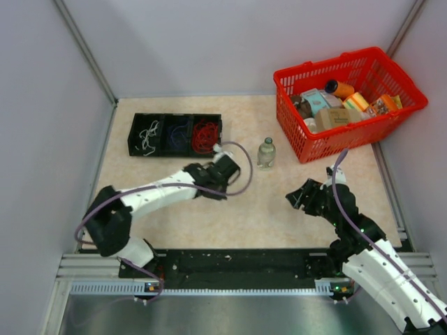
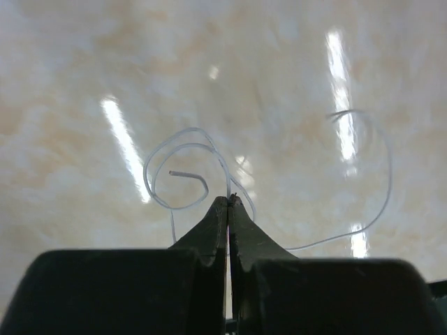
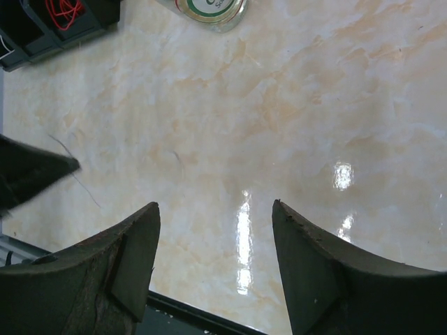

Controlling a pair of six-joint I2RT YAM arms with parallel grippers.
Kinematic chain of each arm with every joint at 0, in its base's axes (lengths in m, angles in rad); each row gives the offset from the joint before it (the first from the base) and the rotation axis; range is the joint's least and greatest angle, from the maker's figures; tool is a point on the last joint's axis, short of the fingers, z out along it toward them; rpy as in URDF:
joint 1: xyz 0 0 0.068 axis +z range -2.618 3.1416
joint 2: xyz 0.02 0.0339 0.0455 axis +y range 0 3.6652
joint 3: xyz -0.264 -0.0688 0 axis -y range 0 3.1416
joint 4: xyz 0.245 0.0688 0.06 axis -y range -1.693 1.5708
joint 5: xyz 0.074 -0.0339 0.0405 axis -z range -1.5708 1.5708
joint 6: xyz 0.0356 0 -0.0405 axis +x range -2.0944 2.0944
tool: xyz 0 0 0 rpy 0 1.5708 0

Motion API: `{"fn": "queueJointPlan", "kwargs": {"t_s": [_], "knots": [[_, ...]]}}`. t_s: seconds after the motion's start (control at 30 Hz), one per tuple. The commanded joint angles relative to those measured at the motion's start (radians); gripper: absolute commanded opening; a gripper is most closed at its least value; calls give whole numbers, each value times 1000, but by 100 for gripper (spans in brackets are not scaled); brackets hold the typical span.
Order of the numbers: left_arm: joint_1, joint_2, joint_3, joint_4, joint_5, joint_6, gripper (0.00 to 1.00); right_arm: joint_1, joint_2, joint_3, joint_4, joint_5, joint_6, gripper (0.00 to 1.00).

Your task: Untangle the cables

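A thin white cable (image 2: 187, 174) hangs in loose loops above the marbled tabletop. My left gripper (image 2: 228, 199) is shut on a strand of it right at the fingertips. From above, that gripper (image 1: 225, 162) sits just in front of the right end of a black three-compartment tray (image 1: 174, 118). The tray holds a white bunch (image 1: 148, 136), a dark blue bunch (image 1: 178, 134) and a red bunch (image 1: 205, 134). My right gripper (image 3: 216, 209) stands open over bare table with nothing between its fingers, at the right front in the top view (image 1: 300, 197).
A small clear bottle (image 1: 266, 153) stands between the tray and a red basket (image 1: 349, 105) filled with groceries at the back right. The bottle's base (image 3: 211, 10) and a tray corner (image 3: 42, 35) show at the top of the right wrist view. Grey walls close off the table.
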State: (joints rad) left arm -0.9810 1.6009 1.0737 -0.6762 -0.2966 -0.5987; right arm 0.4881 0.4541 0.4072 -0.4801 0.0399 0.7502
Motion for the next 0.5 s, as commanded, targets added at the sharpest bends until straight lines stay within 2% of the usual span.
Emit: {"fn": "queueJointPlan", "kwargs": {"t_s": [0.0, 0.13, 0.27, 0.37, 0.47], "knots": [[268, -212, 3, 20, 4, 88, 0, -5, 1, 13, 41, -5, -18, 64], [535, -260, 113, -9, -99, 143, 0, -5, 3, 13, 51, -9, -23, 65], [723, -199, 262, -29, -200, 183, 0, -5, 9, 7, 69, -17, -23, 64], [807, -125, 389, -71, -217, 171, 0, -5, 18, 5, 80, -26, -23, 64], [821, -52, 540, -79, -294, 181, 0, -5, 29, 5, 84, -31, -28, 64]]}}
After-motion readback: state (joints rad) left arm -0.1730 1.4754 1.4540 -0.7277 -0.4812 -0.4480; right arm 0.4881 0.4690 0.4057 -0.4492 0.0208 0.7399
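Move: From the left hand, which already holds the white cable, the white-cable compartment lies about 18 cm ahead, 24 cm left and some 4 cm below. The blue compartment is 18 cm ahead and 15 cm left, the red one 18 cm ahead and 6 cm left; the bottle stands 10 cm ahead and 12 cm right. From the idle right hand, the white-cable compartment is roughly 19 cm ahead, 46 cm left and 10 cm lower. Fingers still pinching the white cable, the left hand sweeps 25 cm left, forward and up, turning some 45 degrees counter-clockwise. ##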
